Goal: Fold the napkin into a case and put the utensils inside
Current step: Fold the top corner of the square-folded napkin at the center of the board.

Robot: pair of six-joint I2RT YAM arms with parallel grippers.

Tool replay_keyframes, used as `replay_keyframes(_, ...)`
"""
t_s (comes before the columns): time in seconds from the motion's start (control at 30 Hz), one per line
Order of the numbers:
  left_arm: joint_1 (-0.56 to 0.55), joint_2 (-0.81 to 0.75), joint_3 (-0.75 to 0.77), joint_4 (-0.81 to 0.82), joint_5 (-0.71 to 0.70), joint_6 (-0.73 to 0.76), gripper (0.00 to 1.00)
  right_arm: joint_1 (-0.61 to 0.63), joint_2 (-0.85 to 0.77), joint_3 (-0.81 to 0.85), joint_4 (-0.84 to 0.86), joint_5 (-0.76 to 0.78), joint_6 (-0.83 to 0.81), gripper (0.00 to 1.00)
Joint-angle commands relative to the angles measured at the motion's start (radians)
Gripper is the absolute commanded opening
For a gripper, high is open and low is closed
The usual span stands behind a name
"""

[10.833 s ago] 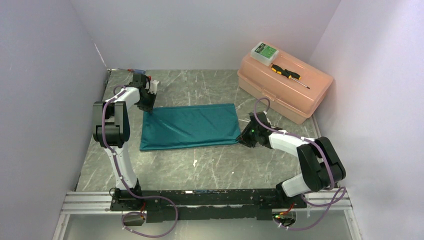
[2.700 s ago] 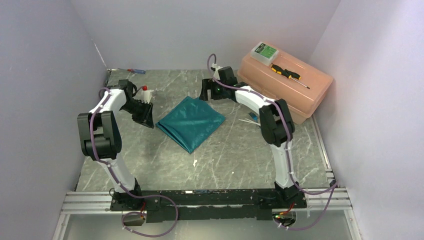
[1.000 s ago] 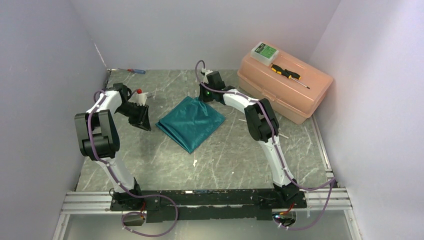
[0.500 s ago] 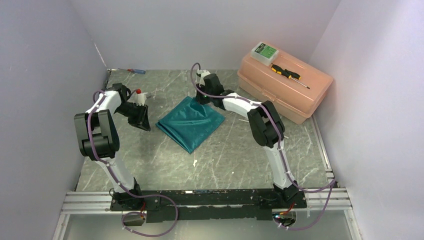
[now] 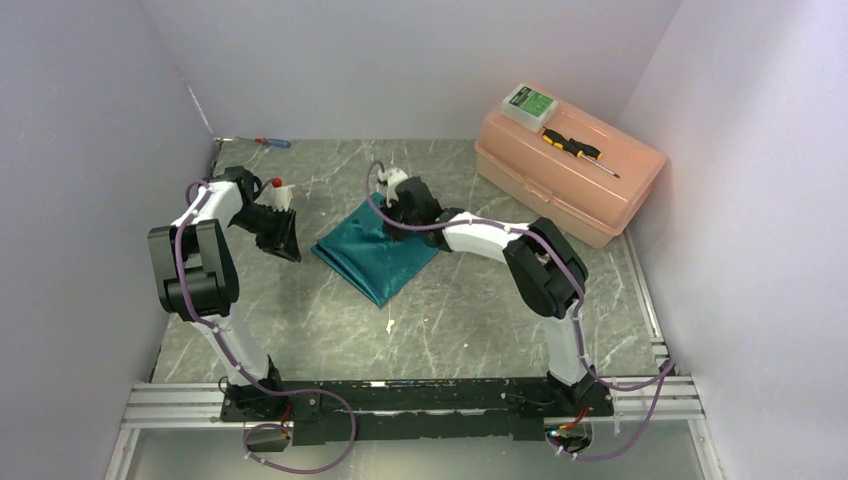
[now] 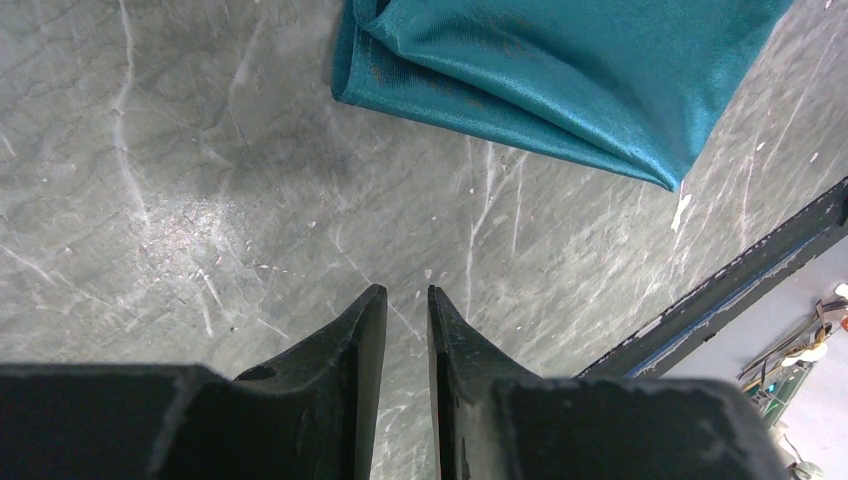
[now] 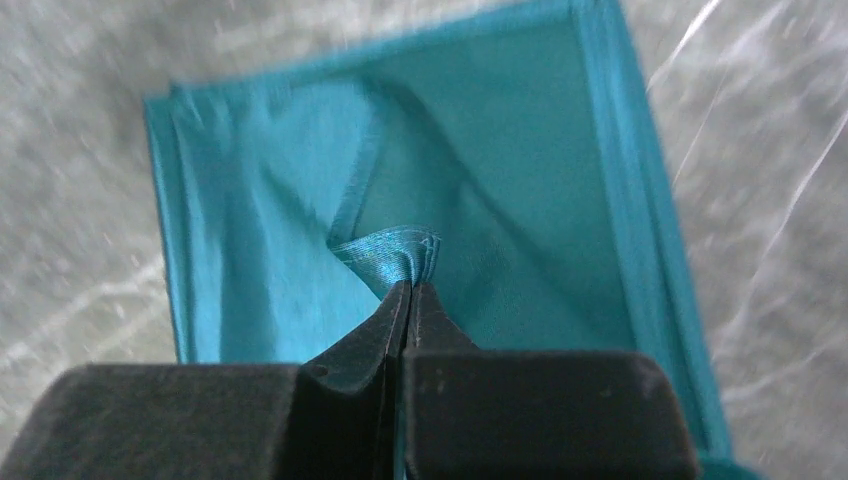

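The teal napkin [image 5: 372,256] lies folded as a diamond in the middle of the table. My right gripper [image 5: 394,206] hangs over its middle, shut on a small gathered fold of the cloth [image 7: 392,250], which stands up between the right gripper's [image 7: 409,287] black tips. The cloth under that fold is creased [image 7: 480,150]. My left gripper [image 5: 286,247] hovers left of the napkin [image 6: 560,80] and apart from it. The left gripper's [image 6: 407,296] jaws stand a narrow slit apart with bare table showing between them. The utensils are hidden or out of view.
A peach toolbox [image 5: 570,175] stands at the back right, carrying a yellow-and-black screwdriver [image 5: 575,148] and a small green-and-white box [image 5: 529,103]. A red-and-blue screwdriver [image 5: 272,142] lies at the back left. A white scrap [image 5: 388,322] sits near the napkin's front tip. Walls close in three sides.
My right gripper closed on the napkin's far corner and has moved left and nearer, lifting a fold. The left arm has not moved.
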Motion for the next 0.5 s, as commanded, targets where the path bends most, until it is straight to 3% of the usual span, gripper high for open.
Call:
replay_keyframes(0.0,0.005,-0.005,0.048,-0.018,0.028,-0.013,0.28,0.053,-0.101,-0.131,0.056,0.081,-0.045,0.0)
replay_keyframes(0.2,0.004,0.0,0.058,-0.013,0.03,-0.029,0.28,0.081,-0.189,-0.267,0.084,0.054,-0.03,0.0)
replay_keyframes(0.47,0.001,0.0,0.057,0.003,0.021,-0.048,0.28,0.119,-0.213,-0.324,0.077,0.027,0.013,0.0)
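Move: The right hand, shut on the top corner of the napkin's upper layer, hangs nearly over the napkin's middle. The near corner it is drawn towards lies about 14 cm back, 2 cm left and 7 cm below; the napkin's left corner is some 18 cm left and level, its right corner about 14 cm right and 2 cm ahead, both equally low. From the idle left hand the near corner is roughly 10 cm back, 20 cm right and 7 cm below. Keeping its pinch on the lifted corner, the right hand draws it back about 8 cm and slightly right, over the napkin from its middle towards the near corner, sinking some 4.5 cm along the way and easing up again by about 1.5 cm as the pull slows to a near stop. The fingers stay shut and still point forward, left and down, with only a slight roll of the wrist that lowers the hand's left side. ##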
